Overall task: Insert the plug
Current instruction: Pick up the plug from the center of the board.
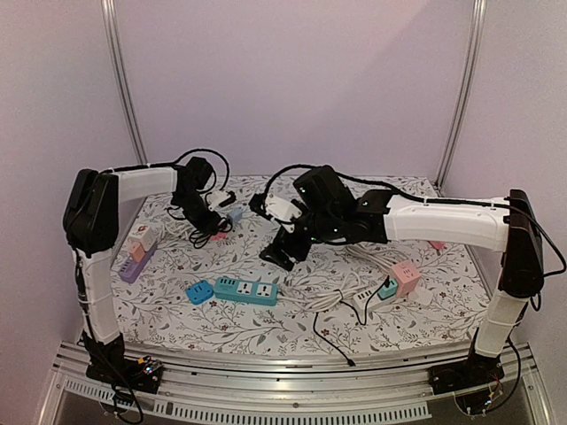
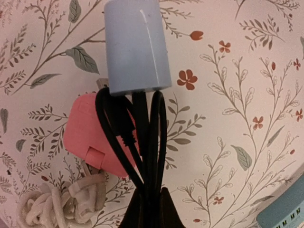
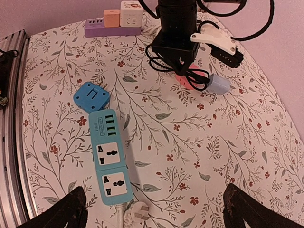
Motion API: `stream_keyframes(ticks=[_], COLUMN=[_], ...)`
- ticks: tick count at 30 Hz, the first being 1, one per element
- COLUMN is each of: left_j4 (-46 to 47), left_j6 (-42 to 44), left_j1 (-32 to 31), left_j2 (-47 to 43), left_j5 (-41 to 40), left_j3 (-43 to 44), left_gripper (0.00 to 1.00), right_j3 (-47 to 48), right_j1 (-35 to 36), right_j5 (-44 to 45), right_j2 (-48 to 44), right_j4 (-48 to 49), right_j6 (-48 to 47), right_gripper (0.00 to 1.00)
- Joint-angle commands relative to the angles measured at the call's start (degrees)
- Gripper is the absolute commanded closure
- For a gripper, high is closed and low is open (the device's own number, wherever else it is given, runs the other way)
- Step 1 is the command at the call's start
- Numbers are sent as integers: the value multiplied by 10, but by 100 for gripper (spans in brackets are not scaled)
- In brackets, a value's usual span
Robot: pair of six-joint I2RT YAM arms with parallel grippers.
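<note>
The plug [image 2: 137, 47] is a light blue block with a looped black cable [image 2: 124, 130]. It lies on the flowered cloth, beside a pink adapter [image 2: 90, 137]. My left gripper [image 2: 151, 206] is shut on the strands of that cable just behind the plug. From above, the left gripper [image 1: 209, 218] sits at the back left with the plug [image 1: 234, 214] beside it. My right gripper [image 3: 154, 211] hangs open above the cloth, nothing between its fingers, near the right end of the teal power strip [image 3: 108, 156]. In the top view the right gripper [image 1: 283, 250] hovers mid-table.
A blue cube adapter [image 1: 199, 292] lies left of the teal strip [image 1: 248, 289]. A purple strip [image 1: 135, 264] carrying orange and white cubes is at the left edge. A pink cube [image 1: 407, 278] and coiled white cable [image 1: 341, 297] lie to the right.
</note>
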Motion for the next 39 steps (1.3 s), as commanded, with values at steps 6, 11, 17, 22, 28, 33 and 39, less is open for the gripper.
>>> stream_keyframes(ticks=[6,11,17,22,28,33,39], left_j4=[-118,-245,-360,-393,-416,-423,-424], left_j6=[109,207,212,205,199,198,199], left_j1=[-40,-83,-130,-168,-184,-194,-201], left_j2=[-208,-293,-327,-349,-363,-367,-365], left_j5=[93,157,145,150,158,155,150], left_j3=[-77,-109,-95,-81,-70,-68,-68], left_gripper=[100,100,100,100,100,100,100], right_j3=[-65,-141,-163,-148,-134,-118,-118], right_j1=[0,0,0,0,-1,-1,-1], right_j5=[-6,-54,-68,-151,-252,-287,-296], right_j2=[-64,-112,-110,-75,-35,-8,5], right_j4=[25,130,197,210,249,278,304], right_j6=[-56,-129,-134,-124,-96,-63,-41], right_gripper=[1,1,1,1,10,23,50])
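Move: The left hand already grips the black cord bundle, its light-blue plug sticking out about 5 cm ahead and 7 cm to the right, roughly level. The open right gripper waits some 17 cm back, 24 cm right and 15 cm above. The pink plug lies 2 cm ahead and right of the left hand. From the right hand, the light-blue plug is about 22 cm ahead, 17 cm left, 15 cm below; the teal power strip is 6 cm back, 12 cm left. Back and up sweeps the left arm, about 25 cm and 16 cm, swinging some 40 degrees clockwise and drifting right, keeping its grip on the cord so the light-blue plug points at the right gripper. The right hand draws back 7 cm, first edging right and then left to meet the plug, turning roughly 30 degrees, mostly counter-clockwise, and half closes its fingers around the plug; a firm pinch isn't visible yet. ##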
